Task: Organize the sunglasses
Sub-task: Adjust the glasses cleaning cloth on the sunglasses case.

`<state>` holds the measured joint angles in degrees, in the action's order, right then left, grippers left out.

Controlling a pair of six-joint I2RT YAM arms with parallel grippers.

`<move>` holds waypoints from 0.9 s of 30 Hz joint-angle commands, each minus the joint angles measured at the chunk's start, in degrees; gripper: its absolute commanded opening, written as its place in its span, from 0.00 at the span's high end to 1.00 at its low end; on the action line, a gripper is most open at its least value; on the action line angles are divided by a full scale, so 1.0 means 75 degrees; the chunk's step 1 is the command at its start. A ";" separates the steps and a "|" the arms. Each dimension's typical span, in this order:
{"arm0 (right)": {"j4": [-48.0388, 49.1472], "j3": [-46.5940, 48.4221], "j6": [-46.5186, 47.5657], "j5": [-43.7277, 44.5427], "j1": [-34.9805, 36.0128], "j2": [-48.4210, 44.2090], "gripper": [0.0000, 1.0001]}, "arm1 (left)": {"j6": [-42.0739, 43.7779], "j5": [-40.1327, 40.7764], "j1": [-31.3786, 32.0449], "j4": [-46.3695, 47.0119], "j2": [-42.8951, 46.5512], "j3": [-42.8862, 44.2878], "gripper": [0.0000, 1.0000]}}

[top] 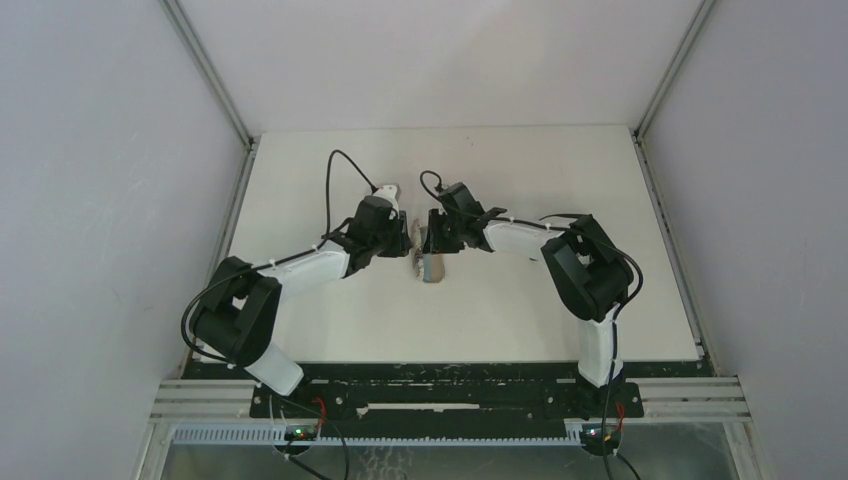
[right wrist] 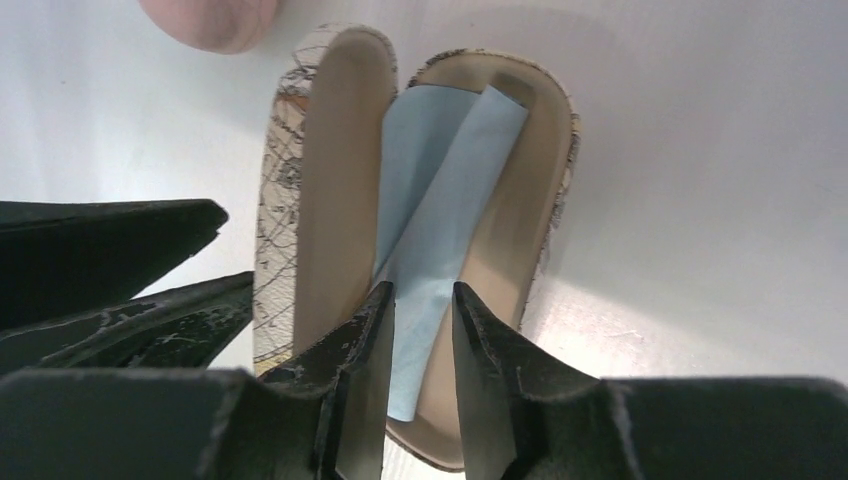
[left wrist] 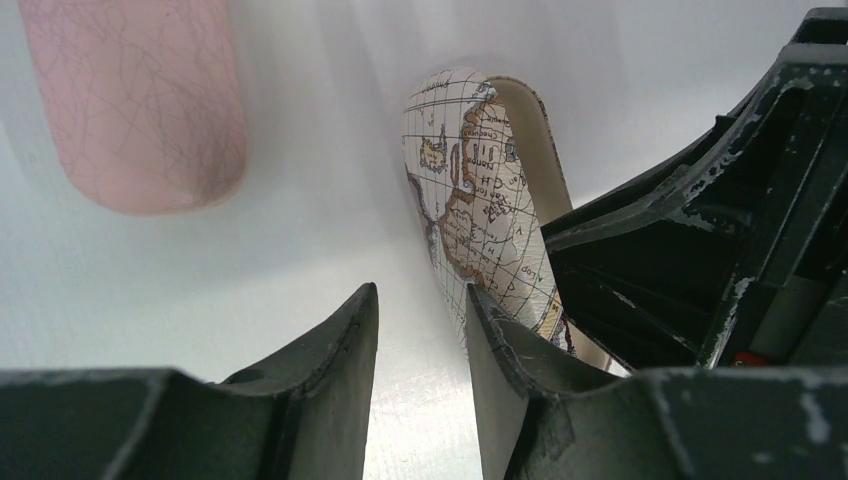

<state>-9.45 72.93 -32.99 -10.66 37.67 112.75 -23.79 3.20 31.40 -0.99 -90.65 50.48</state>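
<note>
No sunglasses show in any view. A map-patterned case [right wrist: 340,150] lies open at the table's middle [top: 432,268], with a folded light-blue cloth [right wrist: 440,190] in its tan-lined half. My right gripper [right wrist: 421,295] hangs over the case's middle, its jaws a narrow gap apart astride the cloth. My left gripper [left wrist: 421,295] stands open just left of the case [left wrist: 480,200], with bare table in its gap. Its right finger [left wrist: 500,340] is against the raised lid's outer side. From above, both grippers [top: 408,238] [top: 432,240] meet over the case.
A pink case [left wrist: 140,100] lies shut on the table, beyond and left of the map case; its end also shows in the right wrist view [right wrist: 210,20]. The right gripper's black body [left wrist: 720,230] crowds the map case's right side. Grey walls enclose the white table [top: 560,180].
</note>
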 commanded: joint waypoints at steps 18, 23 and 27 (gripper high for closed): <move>-0.0253 -0.0208 0.0057 0.1317 0.0047 -0.0842 0.44 | 0.0146 -0.0058 0.0044 0.0171 0.0116 0.0328 0.58; 0.0023 -0.0208 -0.0209 0.0730 -0.0042 -0.0503 0.30 | 0.0147 -0.0052 0.0044 0.0169 0.0110 0.0314 0.58; 0.0249 -0.0208 -0.0334 0.0368 -0.0064 -0.0363 0.26 | 0.0149 -0.0058 0.0045 0.0171 0.0100 0.0332 0.58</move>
<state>-11.38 71.50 -33.63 -4.67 37.52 109.23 -23.77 3.22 31.40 -1.02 -90.65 50.48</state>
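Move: The cleaning cloth lies in the open sunglasses case under the right fingertips, its middle about 2 cm ahead and 1 cm below. The case's upright lid is some 3 cm left and 2 cm ahead, its tray's middle 2 cm right and 1 cm ahead, and the pink case roughly 10 cm left and 8 cm ahead. From the left hand, the cloth is about 5 cm right, 1 cm ahead and a little below. Right hand shifts about 2 cm right, rises some 3 cm over the cloth, then sinks partway, fingers opening wide. ##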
